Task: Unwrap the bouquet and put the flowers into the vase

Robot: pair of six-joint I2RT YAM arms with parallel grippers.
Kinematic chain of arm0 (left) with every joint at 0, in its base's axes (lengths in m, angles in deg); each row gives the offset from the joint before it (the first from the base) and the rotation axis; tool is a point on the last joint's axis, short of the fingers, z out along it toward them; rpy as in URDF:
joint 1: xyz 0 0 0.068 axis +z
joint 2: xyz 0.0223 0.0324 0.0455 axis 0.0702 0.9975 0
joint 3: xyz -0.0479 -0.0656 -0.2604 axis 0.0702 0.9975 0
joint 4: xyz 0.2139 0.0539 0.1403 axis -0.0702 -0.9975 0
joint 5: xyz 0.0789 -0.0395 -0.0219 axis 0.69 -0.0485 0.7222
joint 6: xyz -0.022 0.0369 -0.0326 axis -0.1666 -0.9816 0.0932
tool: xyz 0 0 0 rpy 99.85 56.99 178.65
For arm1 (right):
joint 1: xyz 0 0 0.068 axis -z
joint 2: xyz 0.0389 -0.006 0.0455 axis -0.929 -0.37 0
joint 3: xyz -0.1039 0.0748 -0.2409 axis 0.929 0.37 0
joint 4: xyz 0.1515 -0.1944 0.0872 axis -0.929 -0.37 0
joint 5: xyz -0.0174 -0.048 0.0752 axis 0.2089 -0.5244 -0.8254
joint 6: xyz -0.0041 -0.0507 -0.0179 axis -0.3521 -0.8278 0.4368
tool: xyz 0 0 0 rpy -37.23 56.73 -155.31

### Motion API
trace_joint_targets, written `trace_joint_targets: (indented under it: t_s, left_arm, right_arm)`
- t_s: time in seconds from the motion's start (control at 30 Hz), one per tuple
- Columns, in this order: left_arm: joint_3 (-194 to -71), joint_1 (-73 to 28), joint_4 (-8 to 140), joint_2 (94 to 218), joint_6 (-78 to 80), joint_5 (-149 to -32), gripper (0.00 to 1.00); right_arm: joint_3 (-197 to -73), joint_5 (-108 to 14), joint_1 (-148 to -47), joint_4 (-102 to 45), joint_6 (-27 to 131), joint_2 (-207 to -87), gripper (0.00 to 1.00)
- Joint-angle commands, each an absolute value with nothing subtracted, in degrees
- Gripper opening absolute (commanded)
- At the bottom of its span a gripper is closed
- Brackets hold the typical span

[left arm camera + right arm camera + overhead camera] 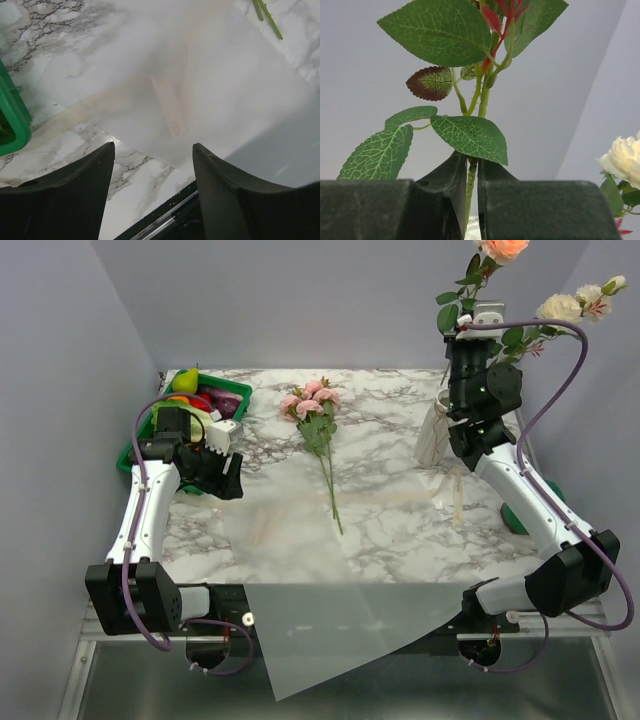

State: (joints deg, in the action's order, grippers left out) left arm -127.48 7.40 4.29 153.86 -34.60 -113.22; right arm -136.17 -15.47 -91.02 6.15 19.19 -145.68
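My right gripper [472, 328] is raised at the back right, shut on the thin green stem [471, 186] of a peach rose [505, 248]. Its leaves [470, 136] spread just above the fingers. A cream rose [560, 308] [624, 162] stands beside it. The cream vase [433, 435] is below, partly hidden by the arm. A bunch of pink roses [312, 402] lies on the marble with its stems [267, 15] pointing toward me. The white paper [320, 610] [225, 90] lies unrolled and flat. My left gripper [218, 455] [152, 147] hangs open and empty over its edge.
A green tray [225, 390] [10, 120] of toy vegetables sits at the back left, close to my left arm. Cream ribbon strips [455, 495] [170, 107] lie on the table. A dark green pouch [515, 517] shows behind my right arm. The paper overhangs the table's near edge.
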Motion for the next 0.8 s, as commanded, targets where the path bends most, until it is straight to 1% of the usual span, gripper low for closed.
trace_joint_targets:
  t_s: [0.0, 0.17, 0.33, 0.77]
  left_arm:
    - [-126.9, 7.9, 3.7, 153.9, -35.2, -115.3, 0.72]
    - [-127.1, 7.9, 3.6, 154.1, -35.1, -115.3, 0.72]
    - [-127.7, 7.9, 3.3, 154.1, -35.1, -115.4, 0.72]
    - [-129.1, 7.9, 2.4, 154.1, -35.0, -115.1, 0.72]
  right_arm:
    - [-136.4, -14.2, -90.6, 10.1, 17.0, -143.6, 0.01]
    - [-135.7, -13.6, -90.3, 8.5, 17.0, -143.4, 0.01]
    - [-132.3, -13.3, -90.0, 8.2, 17.9, -142.8, 0.01]
    - [-125.3, -11.5, -89.5, 3.1, 27.7, -142.5, 0.01]
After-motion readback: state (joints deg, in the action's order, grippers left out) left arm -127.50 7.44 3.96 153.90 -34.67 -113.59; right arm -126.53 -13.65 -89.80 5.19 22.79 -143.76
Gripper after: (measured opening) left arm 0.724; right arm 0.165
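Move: The right hand holds the peach roses' stem upright, high above the vase, whose middle is about 37 cm below it, roughly level fore-and-aft and some 3 cm to its right. The white rose's bloom, already in the vase, leans out about 20 cm to this hand's right, 5 cm ahead and 3 cm lower. The pink roses lie about 28 cm to its left, 2 cm ahead and 48 cm below. From the left hand the vase is some 53 cm right and 18 cm ahead, 4 cm lower. Down towards the vase, after first easing about a centimetre up and slightly back: the right hand then sinks some 8 cm, gathering speed and creeping a little forward, while its upward-pointing fingers tip forward by under 10 degrees. They stay closed on the peach roses' stem, lowering it upright; whether the stem's end is inside the mouth can't be seen. ##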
